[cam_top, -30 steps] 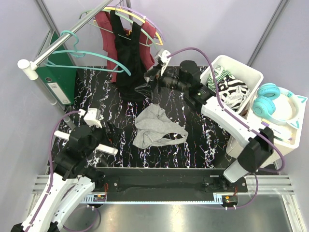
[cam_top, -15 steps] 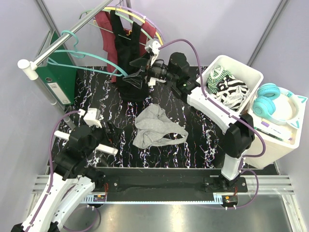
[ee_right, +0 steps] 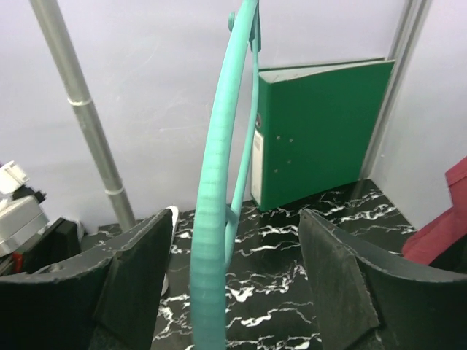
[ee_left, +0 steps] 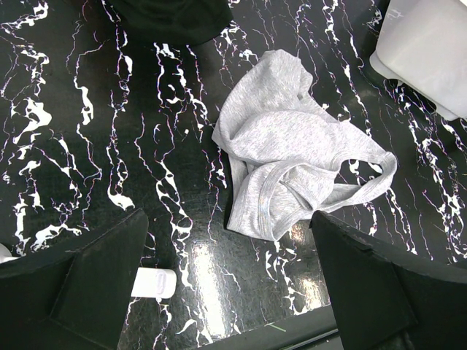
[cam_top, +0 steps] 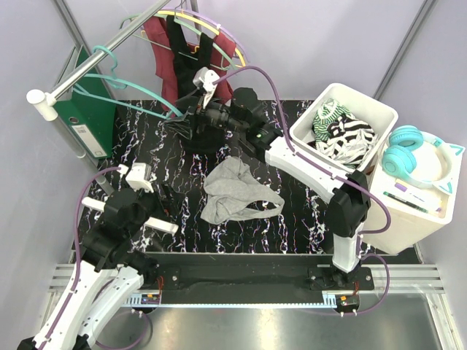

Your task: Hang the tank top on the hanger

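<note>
The light grey tank top [cam_top: 237, 191] lies crumpled on the black marbled table, straps toward the right; the left wrist view shows it [ee_left: 292, 160] just beyond my left gripper [ee_left: 233, 284]. That gripper [cam_top: 171, 208] is open, well above the table, with nothing between its fingers. The teal hanger [cam_top: 115, 62] hangs by its hook from the metal rail [cam_top: 95, 62] at the back left. My right gripper [cam_top: 175, 124] is at the tip of the hanger's right arm. In the right wrist view the hanger's arm [ee_right: 219, 182] stands between the jaws of the right gripper [ee_right: 237, 281], which are apart and not touching it.
A black top [cam_top: 191, 73] and a maroon top [cam_top: 157, 36] hang on yellow and purple hangers on the same rail. A green binder [cam_top: 91, 117] stands at the back left. A white bin [cam_top: 383, 109] of striped clothes and teal headphones [cam_top: 408, 153] sit at the right.
My right arm has swung left from beside the black top to the teal hanger's arm tip, and its jaws have narrowed a little. The left arm and the tank top have not moved.
</note>
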`<state>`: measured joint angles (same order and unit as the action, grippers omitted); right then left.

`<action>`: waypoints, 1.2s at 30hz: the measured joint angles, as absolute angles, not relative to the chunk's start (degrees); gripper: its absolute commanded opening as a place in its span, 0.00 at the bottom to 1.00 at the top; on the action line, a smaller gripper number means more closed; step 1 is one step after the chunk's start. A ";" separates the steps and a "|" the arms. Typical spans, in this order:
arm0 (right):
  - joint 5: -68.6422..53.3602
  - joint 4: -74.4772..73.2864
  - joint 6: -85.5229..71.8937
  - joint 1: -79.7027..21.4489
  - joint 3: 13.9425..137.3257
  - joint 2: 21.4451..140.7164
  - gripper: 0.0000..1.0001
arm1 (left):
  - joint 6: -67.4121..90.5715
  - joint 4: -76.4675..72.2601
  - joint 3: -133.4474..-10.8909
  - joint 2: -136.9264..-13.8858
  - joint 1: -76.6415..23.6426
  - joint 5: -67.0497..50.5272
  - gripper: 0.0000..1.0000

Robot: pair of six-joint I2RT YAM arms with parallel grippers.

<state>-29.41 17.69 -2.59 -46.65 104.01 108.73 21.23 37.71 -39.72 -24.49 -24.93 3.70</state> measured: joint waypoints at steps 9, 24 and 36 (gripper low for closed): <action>-21.12 11.44 3.16 -50.30 112.64 111.92 0.55 | 21.23 37.71 -39.72 -24.49 -24.84 3.70 0.99; -13.43 5.85 7.84 -52.69 115.18 113.14 0.00 | 21.23 37.71 -39.72 -24.49 -24.82 3.68 0.99; -7.49 7.20 7.92 -54.81 115.18 112.90 0.00 | 21.23 37.71 -39.72 -24.60 -24.82 3.66 0.99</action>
<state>-7.49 7.20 7.92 -54.81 115.18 112.90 21.23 37.71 -39.72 -24.60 -24.82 3.66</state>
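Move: The right hand reaches leftwards with its part-closed fingers either side of the free end of the teal hanger, the piece to grip being about 2 cm farther left, level with the hand. The black garment hangs about 8 cm ahead and 4 cm to the right, and the grey tank top lies roughly 10 cm back, 16 cm right and 40 cm below. From the left hand the hanger end is some 14 cm ahead, 4 cm right and 20 cm higher. The right hand eases about 3 cm left along the teal hanger's arm, bobbing up a couple of centimetres and back down as its fingers, still well apart at first, shut on the plastic and pinch it. Keeping that pinch, it then nudges slightly farther left and rises about 1 cm, while over the whole move the wrist turns some 15 degrees clockwise, so the fingers swing from pointing left towards forward. ##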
